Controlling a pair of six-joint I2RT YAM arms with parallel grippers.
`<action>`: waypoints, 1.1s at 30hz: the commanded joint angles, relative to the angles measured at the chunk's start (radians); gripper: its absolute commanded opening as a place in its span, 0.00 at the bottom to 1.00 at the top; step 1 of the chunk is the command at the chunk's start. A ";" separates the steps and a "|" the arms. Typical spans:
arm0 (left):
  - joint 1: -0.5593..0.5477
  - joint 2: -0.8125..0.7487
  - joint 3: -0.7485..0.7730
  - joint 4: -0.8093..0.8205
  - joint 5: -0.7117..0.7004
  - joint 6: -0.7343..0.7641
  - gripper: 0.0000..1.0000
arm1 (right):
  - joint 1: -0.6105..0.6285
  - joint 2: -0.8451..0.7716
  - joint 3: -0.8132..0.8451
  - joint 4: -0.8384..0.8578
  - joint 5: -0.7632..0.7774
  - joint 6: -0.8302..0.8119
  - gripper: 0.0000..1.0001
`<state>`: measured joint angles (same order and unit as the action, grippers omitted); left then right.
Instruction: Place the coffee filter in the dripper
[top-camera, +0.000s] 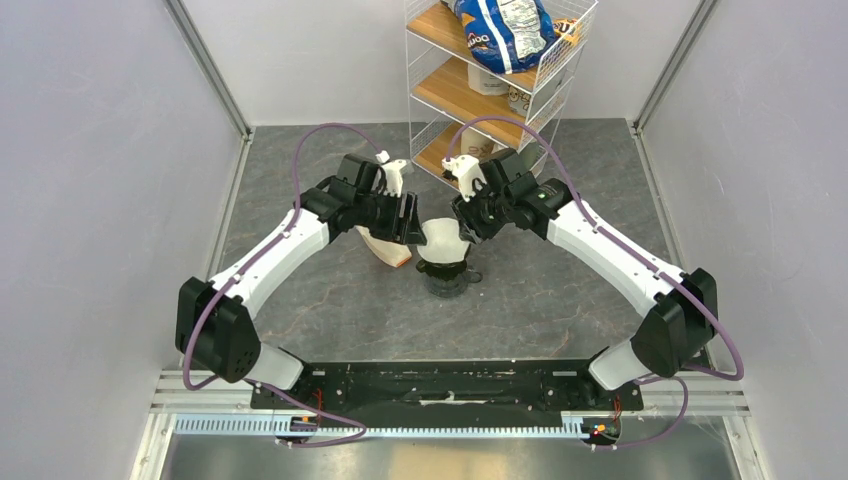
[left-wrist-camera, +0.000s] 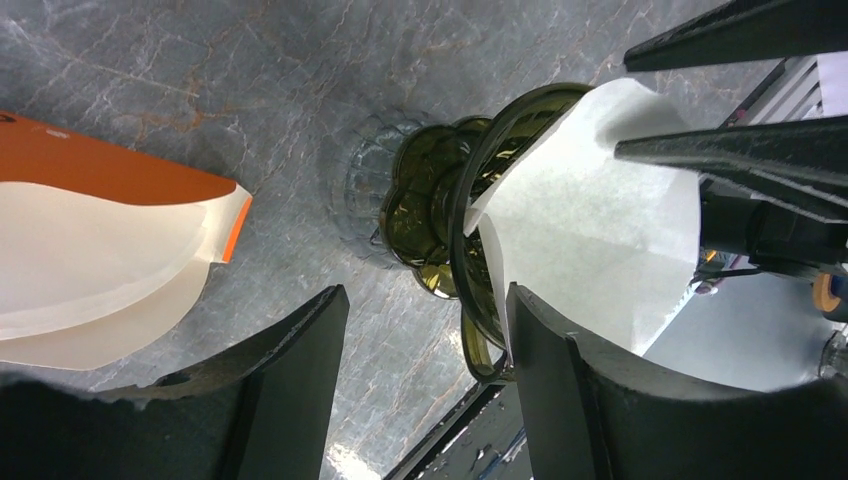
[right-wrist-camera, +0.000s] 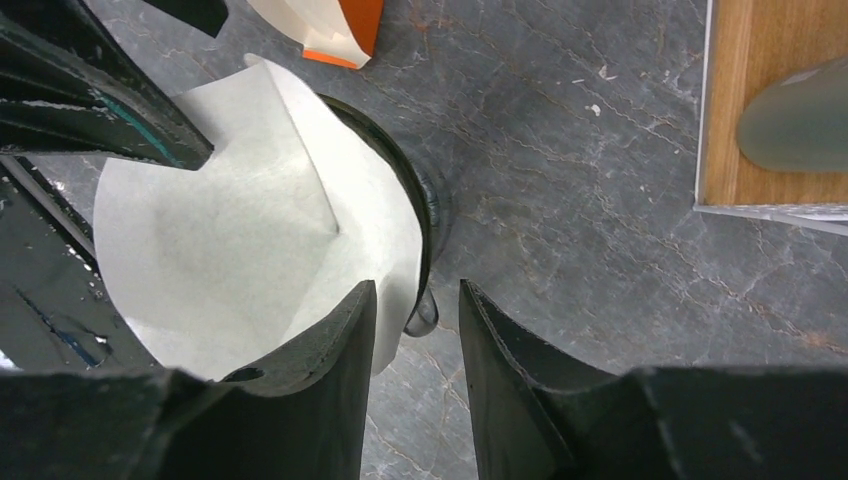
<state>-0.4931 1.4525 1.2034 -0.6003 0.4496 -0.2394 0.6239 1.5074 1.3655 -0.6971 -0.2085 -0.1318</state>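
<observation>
The white paper coffee filter (top-camera: 441, 240) stands opened as a cone inside the dark dripper (top-camera: 448, 282) at the table's middle, its edge rising above the rim. My left gripper (top-camera: 412, 226) is open just left of it. In the left wrist view the gripper (left-wrist-camera: 425, 292) straddles the dripper (left-wrist-camera: 430, 210) rim, one finger against the filter (left-wrist-camera: 590, 220). My right gripper (top-camera: 468, 222) is open at the dripper's right. In the right wrist view the gripper (right-wrist-camera: 417, 287) has one finger over the filter (right-wrist-camera: 240, 240) and one outside the dripper (right-wrist-camera: 428, 215) rim.
A tan flat packet with an orange end (top-camera: 385, 250) lies just left of the dripper, also in the left wrist view (left-wrist-camera: 100, 250). A wire shelf rack (top-camera: 495, 90) with wooden shelves and a blue bag stands at the back. A grey-clear vessel (right-wrist-camera: 800, 125) sits on its lowest shelf.
</observation>
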 joint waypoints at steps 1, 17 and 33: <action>-0.003 -0.017 0.065 0.006 0.024 0.005 0.68 | -0.003 -0.040 0.016 0.028 -0.057 -0.016 0.45; 0.003 -0.080 0.138 -0.046 0.026 0.027 0.74 | -0.003 -0.102 0.102 0.013 -0.055 -0.001 0.61; 0.106 -0.254 0.322 -0.307 -0.108 0.208 0.95 | -0.017 -0.357 0.051 0.026 0.126 0.112 0.97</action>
<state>-0.4042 1.2278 1.4403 -0.7788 0.3958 -0.1425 0.6228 1.2419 1.4471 -0.6964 -0.1772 -0.0849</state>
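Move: The coffee filter already stands in the dripper between the two open grippers: its middle lies about 4 cm right of the left hand, 1 cm back and 3 cm below. The dripper is under it, 7 cm below that hand, on the glass mug, 13 cm below. The filter packet lies some 7 cm left, 5 cm ahead and 15 cm below. From the right hand the filter is about 4 cm left, 1 cm back, 4 cm below. Opening wide, both hands rise about 13 cm away from the filter, the left finishing some 5 cm leftward. ##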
